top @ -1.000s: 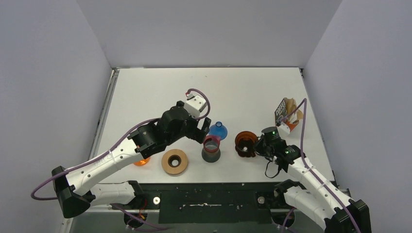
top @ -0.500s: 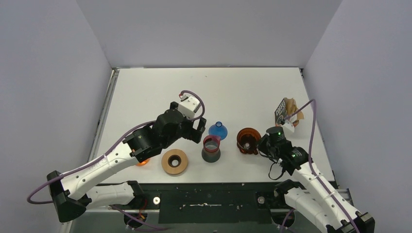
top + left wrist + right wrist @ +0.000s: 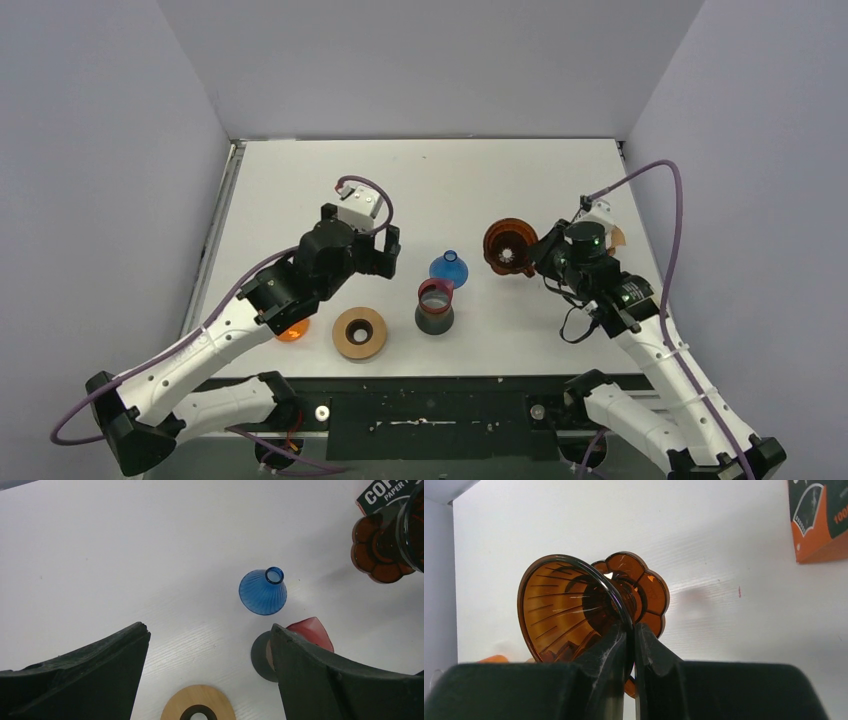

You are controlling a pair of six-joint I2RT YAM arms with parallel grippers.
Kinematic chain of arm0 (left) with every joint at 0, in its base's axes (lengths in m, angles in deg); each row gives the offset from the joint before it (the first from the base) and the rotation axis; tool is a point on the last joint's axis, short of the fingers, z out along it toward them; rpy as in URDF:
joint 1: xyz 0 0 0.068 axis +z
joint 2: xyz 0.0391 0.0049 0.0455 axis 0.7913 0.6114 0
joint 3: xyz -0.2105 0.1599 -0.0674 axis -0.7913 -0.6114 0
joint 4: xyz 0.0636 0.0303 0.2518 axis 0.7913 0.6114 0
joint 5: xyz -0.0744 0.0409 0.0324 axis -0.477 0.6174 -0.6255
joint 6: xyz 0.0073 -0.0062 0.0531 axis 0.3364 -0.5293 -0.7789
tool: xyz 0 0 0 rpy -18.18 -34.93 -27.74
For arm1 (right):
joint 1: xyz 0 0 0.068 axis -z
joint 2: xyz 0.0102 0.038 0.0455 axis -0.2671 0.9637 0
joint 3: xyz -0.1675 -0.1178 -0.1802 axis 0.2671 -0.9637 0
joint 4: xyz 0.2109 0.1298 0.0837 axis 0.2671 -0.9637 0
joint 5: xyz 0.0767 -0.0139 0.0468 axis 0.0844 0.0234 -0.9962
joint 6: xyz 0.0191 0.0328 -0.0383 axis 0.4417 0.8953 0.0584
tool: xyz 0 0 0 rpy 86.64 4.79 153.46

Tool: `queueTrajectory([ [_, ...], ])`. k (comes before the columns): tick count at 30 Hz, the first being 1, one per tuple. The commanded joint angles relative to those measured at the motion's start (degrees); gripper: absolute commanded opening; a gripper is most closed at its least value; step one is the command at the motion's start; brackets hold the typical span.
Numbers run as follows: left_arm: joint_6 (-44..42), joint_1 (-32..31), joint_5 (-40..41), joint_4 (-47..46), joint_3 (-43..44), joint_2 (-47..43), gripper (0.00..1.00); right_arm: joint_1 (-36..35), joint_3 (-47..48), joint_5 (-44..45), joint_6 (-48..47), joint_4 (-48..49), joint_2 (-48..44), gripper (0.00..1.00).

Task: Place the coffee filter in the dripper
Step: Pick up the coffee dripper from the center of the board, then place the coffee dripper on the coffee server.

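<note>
My right gripper [image 3: 535, 258] [image 3: 631, 630] is shut on the rim of the amber dripper [image 3: 508, 247] [image 3: 569, 610]. It holds the dripper roughly upright above the table, mouth facing up. The dripper [image 3: 385, 550] also shows in the left wrist view's top right corner. The coffee filter pack [image 3: 819, 520] [image 3: 382, 492], black and orange, lies on the table beyond it; in the top view my right arm mostly hides it. No single filter can be made out. My left gripper [image 3: 385, 255] [image 3: 208, 628] hangs open and empty left of centre.
A blue ribbed cone [image 3: 449, 268] [image 3: 263, 592] sits mid-table. Just in front of it stands a grey cup with a red insert [image 3: 434, 305]. A wooden ring [image 3: 359, 332] and a small orange object [image 3: 292, 331] lie near the front edge.
My right arm has lifted the dripper off the table and carried it toward the back. My left arm has drawn away to the left of the grey cup, still open.
</note>
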Motion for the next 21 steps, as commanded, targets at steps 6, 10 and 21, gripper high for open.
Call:
queueTrajectory([
  [6,2.6,5.9,-0.7,-4.9,-1.0,-4.1,0.88,0.4,14.2,-15.6,-10.8,-0.7,10.3,0.0],
  [10,3.0,6.1,2.8,-4.7,-1.5,-5.6,0.88,0.4,17.6,-22.1,-12.7,-2.2,14.1,0.0],
  [21,3.0,6.2,4.7,-4.7,-2.0,-7.3,0.88,-0.2,20.0,-40.0,-13.7,-3.1,22.1,0.0],
])
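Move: Some 19 cm to the right hand's left, about 7 cm back and 17 cm below stands the red-rimmed carafe; this hand already holds the dripper by its rim. The blue cone stands about 16 cm left, 4 cm ahead and 20 cm down, and the wooden ring some 18 cm left of the carafe and 2 cm nearer the base. From the empty left hand the carafe lies about 16 cm right, 8 cm back and 21 cm below. Swinging left about 9 cm towards the carafe, the right hand carries the dripper high over the table, rising some 4 cm before sinking about 1 cm, and turns counter-clockwise some 30 degrees while its shut fingers keep their pinch on the rim. The left hand, open and empty, clears off to its left and a little up, away from the carafe. ##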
